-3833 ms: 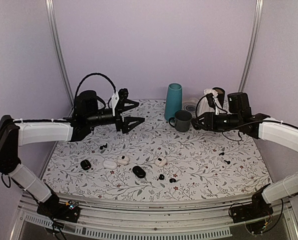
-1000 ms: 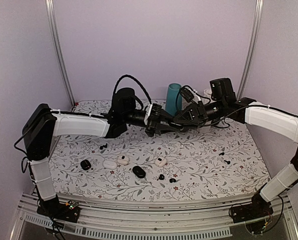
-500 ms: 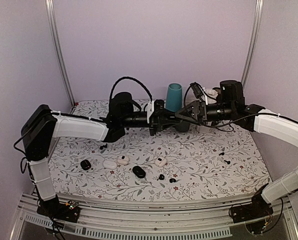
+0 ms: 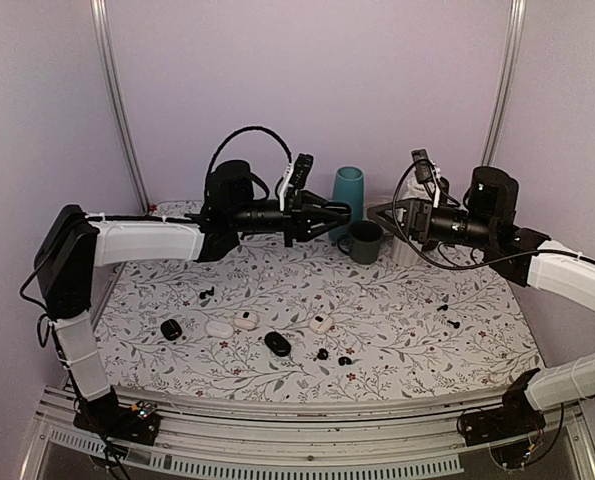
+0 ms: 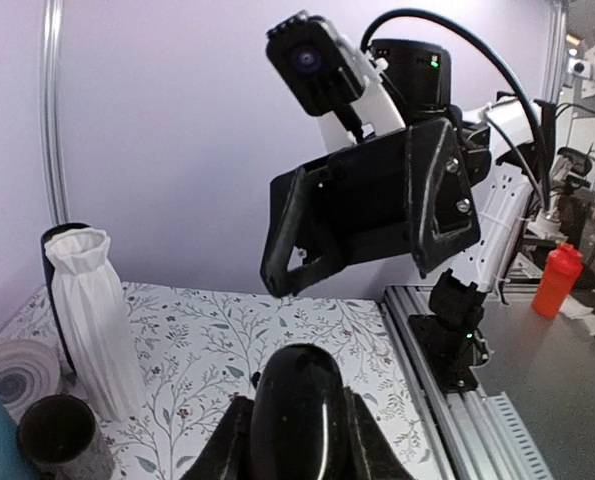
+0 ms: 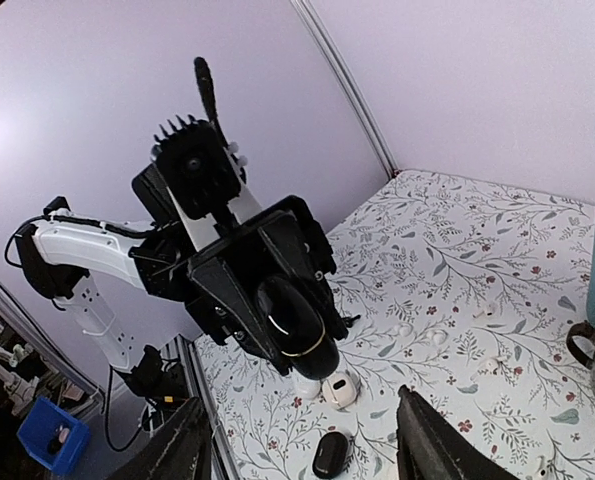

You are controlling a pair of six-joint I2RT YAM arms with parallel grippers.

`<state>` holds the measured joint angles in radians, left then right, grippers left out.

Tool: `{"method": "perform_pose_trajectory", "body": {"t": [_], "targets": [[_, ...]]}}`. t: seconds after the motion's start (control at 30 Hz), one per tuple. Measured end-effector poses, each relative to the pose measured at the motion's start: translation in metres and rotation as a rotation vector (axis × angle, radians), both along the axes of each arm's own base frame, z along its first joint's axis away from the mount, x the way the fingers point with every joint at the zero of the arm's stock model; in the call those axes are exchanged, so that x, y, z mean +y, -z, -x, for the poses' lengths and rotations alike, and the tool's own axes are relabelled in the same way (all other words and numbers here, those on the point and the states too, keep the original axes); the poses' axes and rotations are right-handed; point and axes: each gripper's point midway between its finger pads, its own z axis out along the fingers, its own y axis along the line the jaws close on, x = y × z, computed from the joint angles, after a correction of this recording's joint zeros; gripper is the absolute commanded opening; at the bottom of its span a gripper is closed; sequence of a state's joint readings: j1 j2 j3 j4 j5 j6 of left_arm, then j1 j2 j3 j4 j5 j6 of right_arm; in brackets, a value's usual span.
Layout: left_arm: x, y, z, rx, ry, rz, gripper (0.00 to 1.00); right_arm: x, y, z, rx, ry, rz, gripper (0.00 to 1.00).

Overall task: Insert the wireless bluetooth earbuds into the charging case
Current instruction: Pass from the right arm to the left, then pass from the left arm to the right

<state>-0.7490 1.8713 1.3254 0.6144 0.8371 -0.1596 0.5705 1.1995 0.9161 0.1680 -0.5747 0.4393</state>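
My left gripper [image 4: 329,212] hangs in mid-air over the back of the table, shut on a glossy black oval charging case [image 5: 299,395]. The case [image 6: 299,318] is closed, with a thin gold seam around it. My right gripper [image 4: 385,212] faces it from the right, a short gap away, open and empty. Its fingers [image 6: 189,445] frame the held case in the right wrist view. Tiny black earbuds [image 4: 322,354] lie loose on the floral table [image 4: 407,330] near the front middle, another one [image 4: 345,360] beside them.
Two more black cases [image 4: 171,328] [image 4: 277,343] and three white cases [image 4: 219,327] [image 4: 245,320] [image 4: 322,323] lie along the front. More small black bits lie at the left [image 4: 205,293] and right [image 4: 449,316]. A teal cup [image 4: 348,198] and dark mug [image 4: 364,241] stand at the back.
A second ago both grippers met in mid-air at the centre. They have since parted: the right has backed off rightward with open jaws, and the left has drawn back and risen, keeping the black case.
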Motion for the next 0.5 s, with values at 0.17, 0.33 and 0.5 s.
{"method": "perform_pose_trajectory", "body": {"t": [0.17, 0.33, 0.5], "targets": [[0.007, -0.008, 0.008, 0.145, 0.073, -0.014, 0.00, 0.004, -0.015, 0.002, -0.084, -0.030, -0.026, 0.53], [0.006, -0.016, 0.019, 0.240, 0.151, -0.037, 0.00, 0.021, -0.014, -0.001, -0.091, -0.085, -0.007, 0.46], [0.006, -0.013, 0.024, 0.305, 0.188, -0.084, 0.00, 0.034, -0.009, 0.005, -0.085, -0.126, 0.006, 0.38]]}}
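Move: The black charging case is already in the left fingers, its middle about 2 cm to the right of the left hand, with the right gripper some 10 cm to the right and 3 cm nearer the base. From the empty right hand the case lies about 8 cm left and 3 cm ahead, nearly level. On the table, seen from the right hand, the mug is about 20 cm ahead and straight below that line, some 27 cm down; the teal tumbler stands 29 cm ahead, 4 cm left, 21 cm down. The empty right hand goes about 3.5 cm left towards the free end of the charging case, after first rising a little over 1 cm, and narrows its fingers from roughly two-thirds open to under half as it nears; a touch can't be seen. Meanwhile the left hand keeps its grip on the case and draws it back about 2.5 cm and slightly up, rolling it some 15 degrees about the fingers' line so its forward side dips and swinging the fingertips about 10 degrees clockwise, to bring the case in line with the right fingers. ##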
